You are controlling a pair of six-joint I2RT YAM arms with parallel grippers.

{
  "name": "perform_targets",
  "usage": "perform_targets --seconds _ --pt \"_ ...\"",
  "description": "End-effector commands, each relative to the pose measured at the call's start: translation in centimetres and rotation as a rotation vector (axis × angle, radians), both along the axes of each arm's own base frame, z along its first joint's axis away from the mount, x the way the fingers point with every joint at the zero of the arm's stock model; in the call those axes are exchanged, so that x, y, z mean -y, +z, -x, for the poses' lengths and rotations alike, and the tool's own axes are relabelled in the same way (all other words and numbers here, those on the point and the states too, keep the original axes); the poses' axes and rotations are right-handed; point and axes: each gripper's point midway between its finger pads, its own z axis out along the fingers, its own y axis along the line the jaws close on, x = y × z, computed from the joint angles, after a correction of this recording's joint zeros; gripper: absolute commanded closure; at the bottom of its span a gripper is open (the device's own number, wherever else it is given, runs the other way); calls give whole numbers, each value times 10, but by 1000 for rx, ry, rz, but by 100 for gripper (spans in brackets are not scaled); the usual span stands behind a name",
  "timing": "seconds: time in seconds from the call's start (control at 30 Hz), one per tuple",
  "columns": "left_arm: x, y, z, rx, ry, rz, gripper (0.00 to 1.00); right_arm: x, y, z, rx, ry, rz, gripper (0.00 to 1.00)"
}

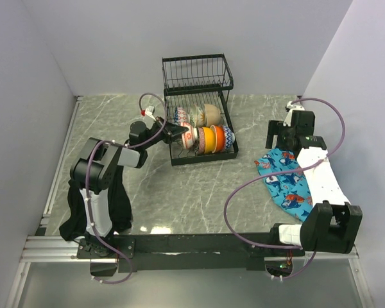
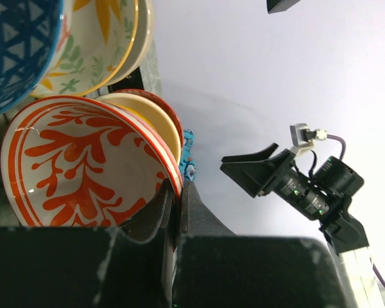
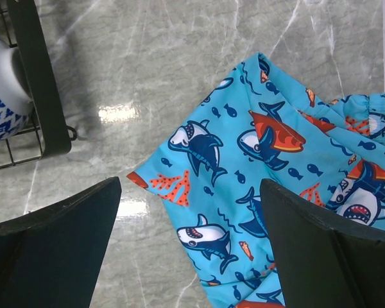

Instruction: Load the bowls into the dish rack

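The black wire dish rack point(image 1: 199, 109) stands at the back centre. Several bowls stand on edge in its lower tray: a red-patterned bowl point(image 1: 188, 138), orange bowls point(image 1: 209, 139), a blue-patterned bowl point(image 1: 227, 136), beige ones behind point(image 1: 210, 115). My left gripper point(image 1: 179, 133) is at the rack's left side, shut on the rim of the red-patterned bowl point(image 2: 83, 173); its fingers point(image 2: 196, 212) pinch the rim. Other bowls point(image 2: 96, 38) stand behind it. My right gripper point(image 3: 189, 244) is open and empty above the shark-print cloth point(image 3: 276, 173).
The blue shark-print cloth point(image 1: 287, 183) lies on the marble table to the right of the rack. The rack's corner and a blue-white bowl point(image 3: 3, 96) show at the left of the right wrist view. Walls close in on three sides.
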Motion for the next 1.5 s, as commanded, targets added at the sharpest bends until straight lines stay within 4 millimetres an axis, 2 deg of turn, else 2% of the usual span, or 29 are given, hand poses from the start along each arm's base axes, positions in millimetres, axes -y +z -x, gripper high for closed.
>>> perform_targets --seconds 0.0,0.13,0.33,0.57,0.83,0.9,0.93,1.03,1.13,1.27,1.47 --pt "13 49 0 155 -63 101 99 8 3 -4 10 -7 32 3" --pt "20 42 2 127 -80 98 99 9 1 -4 3 -8 36 3" --pt "20 33 6 111 -78 91 99 8 0 -6 0 -6 33 3" --pt "22 17 -2 59 -65 110 99 8 -3 -8 -12 -3 33 3" --pt "20 9 -1 53 -59 123 99 8 -7 -6 -28 1 38 3" --pt "21 10 -2 59 -60 120 93 7 -8 -6 -33 4 40 3" --pt "21 12 0 65 -68 116 83 7 -9 -5 -33 6 40 3" --pt "23 15 -1 90 -82 93 69 6 -9 -6 -29 8 37 3" --pt "25 11 -6 81 -81 54 63 5 -7 -6 -23 8 36 3" --pt "26 7 -8 87 -87 28 60 5 -3 -8 -11 7 34 3" --pt "25 11 -8 118 -86 -21 50 4 -2 -4 -3 5 22 3"
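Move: The left hand already grips the orange-patterned bowl by its rim; its free place in the rack's near row lies about 3 cm back, 4 cm to the right and 5 cm down. The grey patterned bowl stands some 3 cm to the right of that place, the yellow bowl about 7 cm to the right of it. A blue-patterned bowl stands about 5 cm ahead of the hand and 3 cm lower. From the right hand the place is some 31 cm left, 3 cm back, 6 cm down. Left hand eases the orange-patterned bowl about 2 cm right and down beside the grey bowl, then opens halfway. ##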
